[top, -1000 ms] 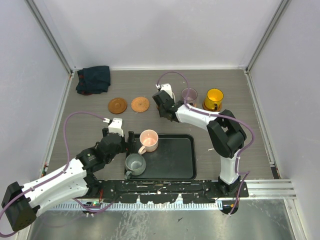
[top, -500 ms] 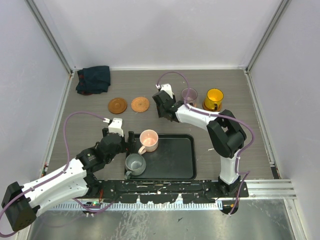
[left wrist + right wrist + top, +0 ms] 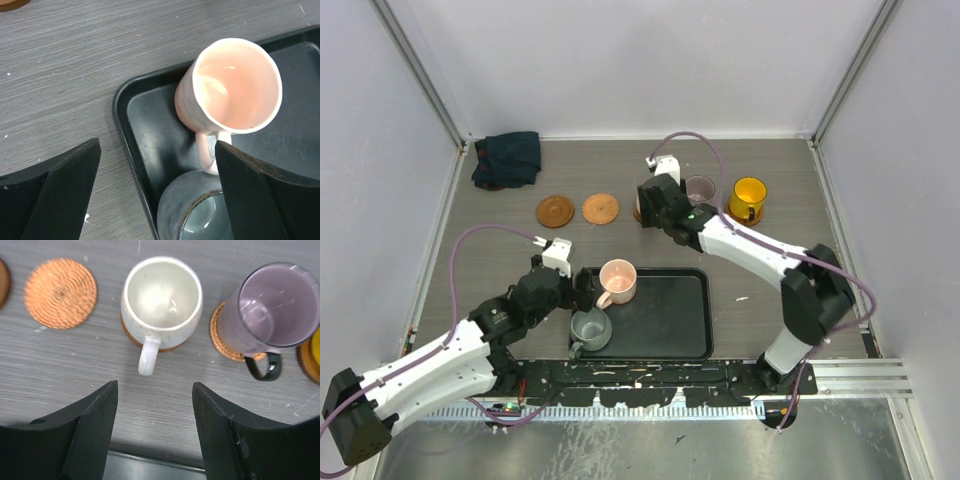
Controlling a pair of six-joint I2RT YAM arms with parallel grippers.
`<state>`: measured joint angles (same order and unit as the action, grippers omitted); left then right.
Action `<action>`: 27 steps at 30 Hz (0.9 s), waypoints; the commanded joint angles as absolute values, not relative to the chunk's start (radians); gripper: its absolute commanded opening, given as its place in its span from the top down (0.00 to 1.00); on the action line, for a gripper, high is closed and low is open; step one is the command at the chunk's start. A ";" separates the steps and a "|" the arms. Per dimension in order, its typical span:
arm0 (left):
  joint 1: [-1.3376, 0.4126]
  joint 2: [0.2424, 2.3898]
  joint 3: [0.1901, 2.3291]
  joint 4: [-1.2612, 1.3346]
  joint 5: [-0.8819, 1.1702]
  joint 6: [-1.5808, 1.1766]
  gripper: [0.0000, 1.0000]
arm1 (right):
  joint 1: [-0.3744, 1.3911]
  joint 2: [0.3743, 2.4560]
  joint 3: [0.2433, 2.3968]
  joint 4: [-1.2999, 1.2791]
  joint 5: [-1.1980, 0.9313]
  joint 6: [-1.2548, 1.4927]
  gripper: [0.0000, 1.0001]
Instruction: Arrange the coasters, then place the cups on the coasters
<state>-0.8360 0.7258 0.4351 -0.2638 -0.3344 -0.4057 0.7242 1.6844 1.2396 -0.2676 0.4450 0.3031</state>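
The cream cup [image 3: 162, 295] stands on a dark coaster [image 3: 131, 335], its handle pointing at my open right gripper [image 3: 155, 390], which is clear of it. Beside it, the mauve cup [image 3: 272, 307] sits on a woven coaster [image 3: 220, 337]. The yellow cup [image 3: 748, 198] stands further right. Two bare coasters, one orange [image 3: 600, 208] and one dark brown [image 3: 552, 211], lie to the left. The pink cup [image 3: 235, 85] and the grey-green cup [image 3: 200, 210] stand in the black tray [image 3: 125, 115]. My left gripper [image 3: 157, 145] is open above the tray's left end, holding nothing.
A dark folded cloth [image 3: 507, 158] lies at the back left corner. The black tray [image 3: 670, 320] takes up the near middle, its left end below my left gripper. Walls close in the table on the left, back and right.
My right gripper has opened wider and drawn up and back from the cream cup, with its arm swung out to the right. The left gripper has edged slightly toward the tray.
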 commanded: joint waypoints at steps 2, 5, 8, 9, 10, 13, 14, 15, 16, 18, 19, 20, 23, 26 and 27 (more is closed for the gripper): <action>-0.839 0.722 0.487 -0.259 -0.211 -0.326 0.02 | 0.729 1.475 1.202 -0.185 0.514 0.263 0.33; -0.841 0.757 0.508 -0.270 -0.172 -0.313 0.02 | 0.728 1.399 1.158 -0.166 0.580 0.262 0.32; -0.839 0.781 0.512 -0.266 -0.138 -0.317 0.02 | 0.729 1.328 1.095 -0.149 0.619 0.268 0.32; -0.840 0.788 0.511 -0.263 -0.126 -0.318 0.02 | 0.728 1.306 1.076 -0.146 0.627 0.272 0.32; -0.839 0.795 0.509 -0.260 -0.117 -0.319 0.02 | 0.729 1.286 1.061 -0.146 0.634 0.275 0.32; -0.840 0.817 0.510 -0.260 -0.094 -0.323 0.02 | 0.729 1.222 1.009 -0.138 0.660 0.282 0.32; -0.841 0.826 0.510 -0.259 -0.087 -0.324 0.02 | 0.729 1.202 0.989 -0.131 0.667 0.283 0.32; -0.841 0.832 0.512 -0.260 -0.079 -0.326 0.02 | 0.728 1.184 0.972 -0.127 0.673 0.283 0.32; -0.843 0.839 0.512 -0.260 -0.075 -0.327 0.02 | 0.728 1.166 0.957 -0.120 0.679 0.286 0.32; -0.845 0.850 0.513 -0.258 -0.071 -0.334 0.02 | 0.729 1.136 0.931 -0.112 0.685 0.288 0.32; -0.846 0.857 0.512 -0.256 -0.073 -0.335 0.02 | 0.729 1.127 0.924 -0.109 0.687 0.289 0.32; -0.847 0.863 0.510 -0.253 -0.076 -0.338 0.02 | 0.729 1.119 0.919 -0.109 0.687 0.290 0.32; -0.849 0.887 0.501 -0.226 -0.083 -0.345 0.02 | 0.729 1.104 0.906 -0.107 0.680 0.292 0.32; -0.850 0.918 0.494 -0.177 -0.089 -0.348 0.02 | 0.729 1.099 0.895 -0.103 0.671 0.295 0.33; -0.849 0.933 0.494 -0.161 -0.091 -0.350 0.02 | 0.728 1.097 0.889 -0.101 0.668 0.297 0.33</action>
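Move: Ahead of the right hand by about 6 cm, 1 cm to its left and 7 cm lower, stands the white cup it has let go of; the purple cup is level with that cup, about 9 cm to its right, and the bare woven coaster some 12 cm to its left. From the left hand the pink cup lies about 10 cm right, 3 cm ahead and 6 cm lower; the grey cup is 5 cm right, 6 cm back and as low. Rising about 10 cm and clear of the white cup's handle, the open right hand swings right by some 9 cm and back 5 cm, to stop short of the purple cup, fingers tipping up and wrist turning clockwise. Meanwhile the wide-open left hand eases right, down and back, about 3 cm each, towards the pink cup's handle and over the grey cup, turning 15 degrees clockwise and dipping its fingers. ##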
